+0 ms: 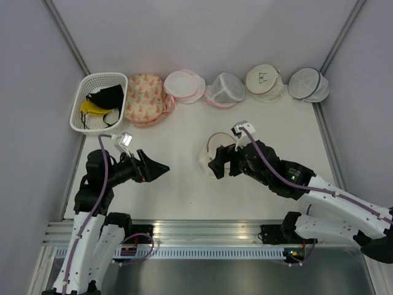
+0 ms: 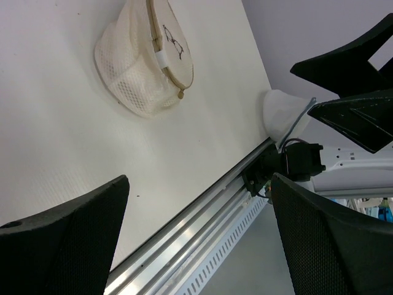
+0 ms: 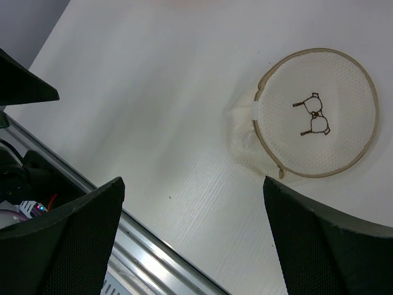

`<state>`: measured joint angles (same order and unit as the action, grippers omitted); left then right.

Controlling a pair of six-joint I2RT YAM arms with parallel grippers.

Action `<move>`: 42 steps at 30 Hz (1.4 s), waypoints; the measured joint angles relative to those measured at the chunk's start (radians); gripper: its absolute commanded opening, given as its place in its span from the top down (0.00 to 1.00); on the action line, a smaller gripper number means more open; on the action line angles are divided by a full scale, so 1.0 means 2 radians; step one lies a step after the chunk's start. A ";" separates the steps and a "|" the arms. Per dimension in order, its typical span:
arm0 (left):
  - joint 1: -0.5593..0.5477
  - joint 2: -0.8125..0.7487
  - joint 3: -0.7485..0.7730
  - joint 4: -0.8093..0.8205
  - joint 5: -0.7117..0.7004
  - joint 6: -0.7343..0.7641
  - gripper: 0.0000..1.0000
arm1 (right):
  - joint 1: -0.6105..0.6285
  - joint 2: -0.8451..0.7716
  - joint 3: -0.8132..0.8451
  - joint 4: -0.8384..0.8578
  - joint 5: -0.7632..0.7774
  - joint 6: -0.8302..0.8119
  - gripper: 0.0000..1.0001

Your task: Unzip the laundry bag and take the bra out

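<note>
The laundry bag (image 1: 215,141) lies mid-table, a cream mesh dome with tan zip trim. Its flat face with the black glasses mark (image 3: 314,115) points up, and the zip pull (image 3: 281,174) hangs at its near rim. The zip looks closed all round. The bra is hidden. My right gripper (image 1: 216,165) hovers over the bag's near side, open and empty (image 3: 192,181), the bag up and to the right in its wrist view. My left gripper (image 1: 162,167) is open too, well left of the bag (image 2: 144,61), holding nothing (image 2: 199,178).
Along the back stand a white basket (image 1: 78,108) with a black and a yellow bra, a floral pouch (image 1: 144,98), two pink-trimmed pouches (image 1: 184,86) (image 1: 225,90), another tan-trimmed pouch (image 1: 264,81) and a blue-trimmed one (image 1: 309,84). A metal rail (image 1: 202,230) runs along the near edge.
</note>
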<state>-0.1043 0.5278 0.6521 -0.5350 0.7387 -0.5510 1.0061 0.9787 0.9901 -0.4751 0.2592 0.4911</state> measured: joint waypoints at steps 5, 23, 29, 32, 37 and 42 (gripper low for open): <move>0.000 0.017 0.000 0.037 0.003 -0.012 0.00 | 0.000 -0.004 -0.001 0.001 -0.008 0.007 0.02; -0.225 0.333 0.060 0.223 -0.185 -0.044 0.00 | 0.000 -0.076 -0.047 -0.063 0.055 0.058 0.02; -0.261 0.401 0.095 0.247 -0.263 -0.056 0.00 | 0.000 -0.106 -0.058 -0.091 0.077 0.080 0.02; -0.277 0.426 0.111 0.245 -0.303 -0.063 0.00 | 0.000 -0.118 -0.067 -0.102 0.084 0.090 0.02; -0.300 0.470 0.137 0.240 -0.348 -0.074 0.00 | 0.000 -0.131 -0.071 -0.117 0.090 0.102 0.02; -0.320 0.514 0.158 0.238 -0.374 -0.084 0.00 | 0.000 -0.136 -0.072 -0.122 0.094 0.109 0.02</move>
<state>-0.7441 1.5562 0.9676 -0.0589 -0.0093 -0.7185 1.0061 0.7074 0.8467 -0.7197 0.4480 0.7090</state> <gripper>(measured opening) 0.993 0.978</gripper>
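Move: The closed white laundry bag lies about 15 cm ahead of the left hand, 18 cm to its right and some 20 cm below. From the right hand, the laundry bag is roughly 12 cm ahead, about level sideways and 22 cm down. At the back of the table, the pink-rimmed bag stands some 28 cm beyond the laundry bag and 14 cm left of it, and the grey mesh bag about 27 cm beyond and 3 cm right of it. Heading for the laundry bag, the open left hand starts forward, then sweeps right and down to just above the bag, some 16 cm right, 13 cm forward and 11 cm lower, rolling about 20 degrees left side up. Meanwhile the open right hand slides about 8 cm right, sinking a little and turning clockwise, to leave room. Neither touches the bag. ##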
